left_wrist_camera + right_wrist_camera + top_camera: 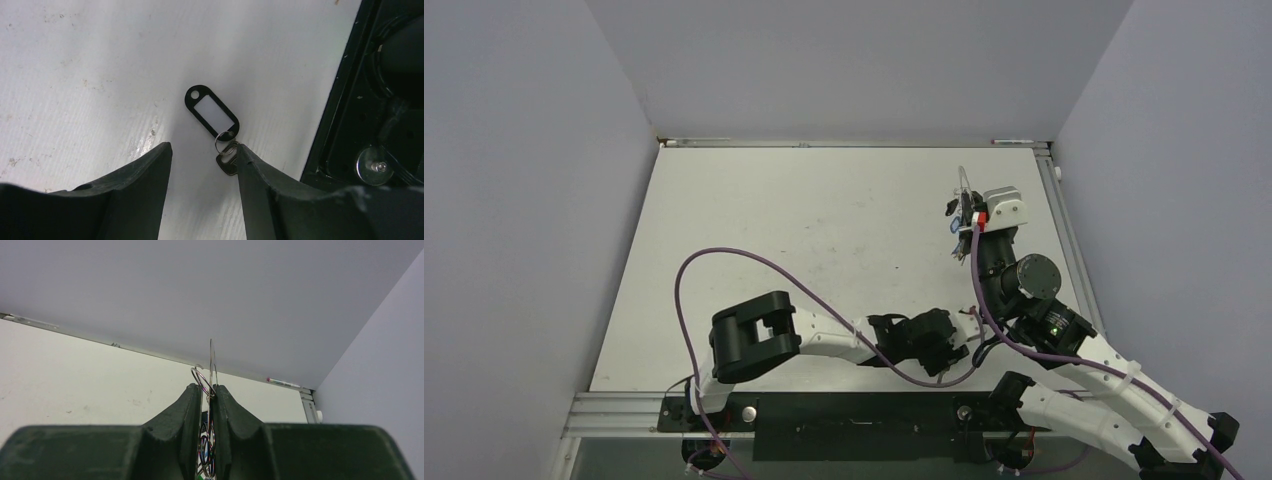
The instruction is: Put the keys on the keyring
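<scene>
A key with a black tag [212,114], white label in the middle, lies flat on the white table near its front edge. A small split ring [223,142] joins the tag to the silver key head [226,164]. My left gripper [203,145] hangs over it, open; the key head lies against the inner side of the right finger [250,170], which hides part of it. Further back on the right, my right gripper [207,387] is shut on the keyring [212,357], held upright above the table. Several keys [954,220] with small rings hang from it.
The black base rail [350,100] with a bolt [374,165] runs just right of the tagged key. A purple cable [724,255] loops over the table's left half. A pen [282,383] lies along the back wall. Grey walls close in three sides.
</scene>
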Motion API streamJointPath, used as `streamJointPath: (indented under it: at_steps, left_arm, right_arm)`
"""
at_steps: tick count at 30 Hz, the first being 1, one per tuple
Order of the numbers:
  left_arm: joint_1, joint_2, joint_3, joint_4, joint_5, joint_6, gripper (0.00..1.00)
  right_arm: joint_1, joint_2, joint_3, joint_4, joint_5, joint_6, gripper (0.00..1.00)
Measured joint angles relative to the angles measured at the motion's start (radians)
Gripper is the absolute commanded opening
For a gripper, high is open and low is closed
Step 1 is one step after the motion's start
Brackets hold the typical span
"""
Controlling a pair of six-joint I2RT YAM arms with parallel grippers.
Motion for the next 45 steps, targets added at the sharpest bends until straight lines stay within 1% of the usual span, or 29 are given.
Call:
streamJointPath:
  at_steps: [5, 11, 12, 14, 16, 17, 18, 24, 30, 33, 39, 43, 45]
  left_arm:
    - [-0.007, 0.005, 0.016, -0.008, 0.001, 0.004, 0.43]
    - [-0.017, 0.043, 0.038, 0.000, -0.014, 0.010, 0.33]
    - [-0.020, 0.047, 0.042, 0.002, -0.019, 0.010, 0.30]
    - [-0.022, 0.051, 0.046, 0.004, -0.024, 0.010, 0.19]
    - [-0.026, 0.057, 0.052, 0.006, -0.032, 0.008, 0.06]
    - [-0.027, 0.059, 0.053, 0.009, -0.035, 0.008, 0.02]
    - [-0.028, 0.061, 0.055, 0.012, -0.037, 0.008, 0.00]
    - [-0.030, 0.060, 0.051, 0.019, -0.050, 0.010, 0.00]
    - [-0.030, 0.005, -0.032, 0.047, -0.070, 0.010, 0.00]
    - [-0.028, -0.055, -0.099, 0.045, -0.078, 0.009, 0.00]
    - [-0.018, -0.240, -0.241, 0.061, -0.090, 0.001, 0.00]
    - [-0.002, -0.376, -0.359, 0.095, -0.122, -0.019, 0.00]
    - [0.006, -0.417, -0.412, 0.104, -0.148, -0.035, 0.00]
  right_arm:
    - [0.000, 0.000, 0.000, -0.006, 0.000, 0.004, 0.05]
    - [0.000, -0.001, 0.000, -0.014, 0.000, 0.004, 0.05]
    - [0.000, -0.001, 0.000, -0.014, -0.001, 0.005, 0.05]
    - [0.000, -0.002, 0.000, -0.015, -0.001, 0.006, 0.05]
    - [0.000, -0.003, 0.000, -0.017, -0.001, 0.007, 0.05]
    - [0.000, -0.004, 0.000, -0.018, -0.001, 0.007, 0.05]
    - [0.000, -0.005, 0.000, -0.020, -0.001, 0.007, 0.05]
    - [0.000, -0.007, 0.000, -0.021, -0.001, 0.007, 0.05]
    - [0.000, -0.006, 0.000, -0.022, -0.006, 0.008, 0.05]
    - [0.000, -0.006, 0.000, -0.022, -0.008, 0.008, 0.05]
    - [0.000, -0.006, 0.000, -0.024, -0.009, 0.015, 0.05]
    - [0.000, -0.002, 0.000, -0.027, -0.014, 0.020, 0.05]
    - [0.001, 0.004, 0.000, -0.029, -0.018, 0.023, 0.05]
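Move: The loose key lies flat about 2 cm back, 1 cm right and 2 cm below the left hand's half-open fingers. The black tag on its small ring lies 1 cm ahead, 3 cm right and as low; the table's back edge is straight back, some 6 cm. From the right hand, still holding the keyring up high, the key is about 17 cm back, 1 cm right and 38 cm down. The left fingers edge right, shut on the key and tag, then carry them 10 cm left, rising about 5. ##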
